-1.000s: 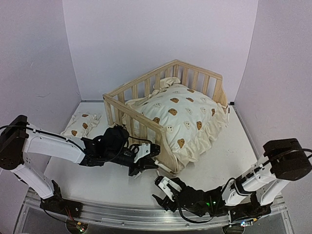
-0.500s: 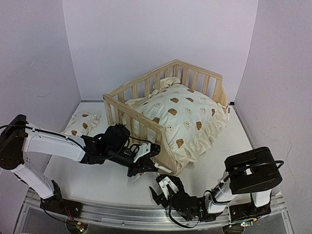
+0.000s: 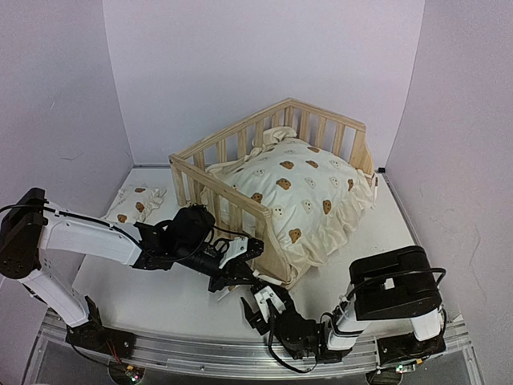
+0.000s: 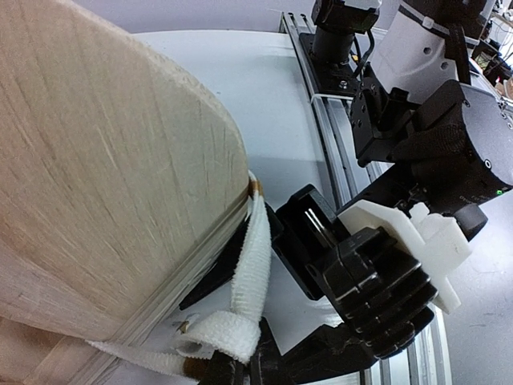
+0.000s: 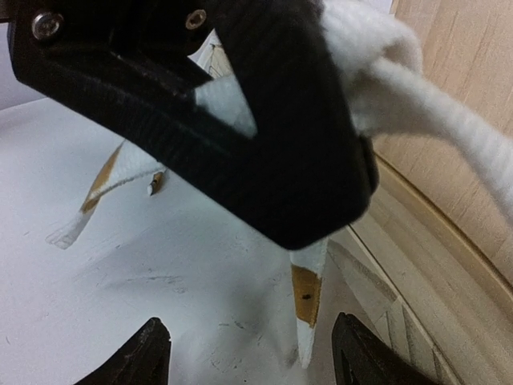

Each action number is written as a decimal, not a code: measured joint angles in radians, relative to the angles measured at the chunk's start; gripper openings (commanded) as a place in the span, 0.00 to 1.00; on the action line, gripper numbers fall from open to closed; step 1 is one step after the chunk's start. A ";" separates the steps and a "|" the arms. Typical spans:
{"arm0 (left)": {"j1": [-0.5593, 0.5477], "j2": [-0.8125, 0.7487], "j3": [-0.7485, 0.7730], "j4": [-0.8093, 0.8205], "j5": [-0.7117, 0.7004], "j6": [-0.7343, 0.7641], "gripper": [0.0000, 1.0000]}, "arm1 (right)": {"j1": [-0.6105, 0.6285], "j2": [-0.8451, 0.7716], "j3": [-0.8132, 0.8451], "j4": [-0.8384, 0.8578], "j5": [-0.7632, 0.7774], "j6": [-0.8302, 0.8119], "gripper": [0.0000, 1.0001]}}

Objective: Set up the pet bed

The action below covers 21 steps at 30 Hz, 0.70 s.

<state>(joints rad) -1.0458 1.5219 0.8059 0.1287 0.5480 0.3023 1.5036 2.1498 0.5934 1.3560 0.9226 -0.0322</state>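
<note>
The pet bed's pine frame (image 3: 232,192) stands mid-table with the bear-print cushion (image 3: 300,192) lying in it and spilling over the open front right. The small matching pillow (image 3: 135,202) lies left of the frame. My left gripper (image 3: 234,271) sits at the frame's near corner, shut on a white cushion tie (image 4: 255,261) that loops from the wood (image 4: 104,160) into its fingers (image 4: 244,370). My right gripper (image 3: 261,303) hovers just in front of it, open, low over the table. In the right wrist view the tie's brown-tipped end (image 5: 308,309) hangs between my right fingertips (image 5: 362,353).
The left gripper's black body (image 5: 240,120) fills the upper right wrist view, very close to my right gripper. A second loose tie end (image 5: 96,196) lies on the white table. The metal rail (image 3: 240,357) runs along the near table edge. Walls enclose three sides.
The right arm has folded and swung left, bringing its open gripper up close to the left gripper at the frame corner. The left gripper has barely shifted and keeps the tie.
</note>
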 measured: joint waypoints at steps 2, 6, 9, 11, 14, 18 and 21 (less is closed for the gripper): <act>0.000 0.000 0.000 0.000 0.001 0.000 0.00 | -0.001 0.008 0.000 0.016 -0.003 -0.004 0.71; 0.003 0.002 0.000 0.000 0.005 0.000 0.00 | -0.012 0.044 0.030 0.047 0.003 -0.032 0.63; 0.006 0.006 0.007 -0.007 0.010 0.000 0.00 | -0.039 0.081 0.074 0.055 0.006 -0.057 0.49; 0.008 0.006 0.011 -0.008 0.008 0.000 0.00 | -0.053 0.092 0.090 0.063 0.010 -0.076 0.26; 0.018 0.006 0.012 -0.007 0.008 -0.003 0.00 | -0.065 0.093 0.095 0.074 0.014 -0.098 0.00; 0.017 0.006 0.012 -0.016 0.008 -0.004 0.00 | -0.058 0.069 0.053 0.079 0.005 -0.089 0.00; 0.017 0.023 0.018 -0.018 0.000 -0.005 0.00 | -0.024 -0.040 -0.058 0.017 0.007 -0.041 0.00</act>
<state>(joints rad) -1.0286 1.5444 0.8242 0.1112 0.5480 0.2977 1.4799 2.1101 0.5358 1.3727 0.9295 -0.0734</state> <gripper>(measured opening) 0.009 0.025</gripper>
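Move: The strap's free end hangs about 3 cm ahead of my right hand and 1 cm to its left, at fingertip height and already between the open fingers. The strap's loop, still in my left fingers, is some 5 cm ahead and 3 cm above my right hand. The bed's near bottom corner stands about 4 cm ahead and 9 cm to the right of it. From my left hand, the free end is about 4 cm below, 1 cm back and 1 cm right. I slip my open right fingers about 3 cm forward and a touch left around the dangling strap end and shut them on its tan tip. Then I draw right and back, over 3 cm, away from the loop. My left hand stays nearly in place and keeps its pinch on the strap. ##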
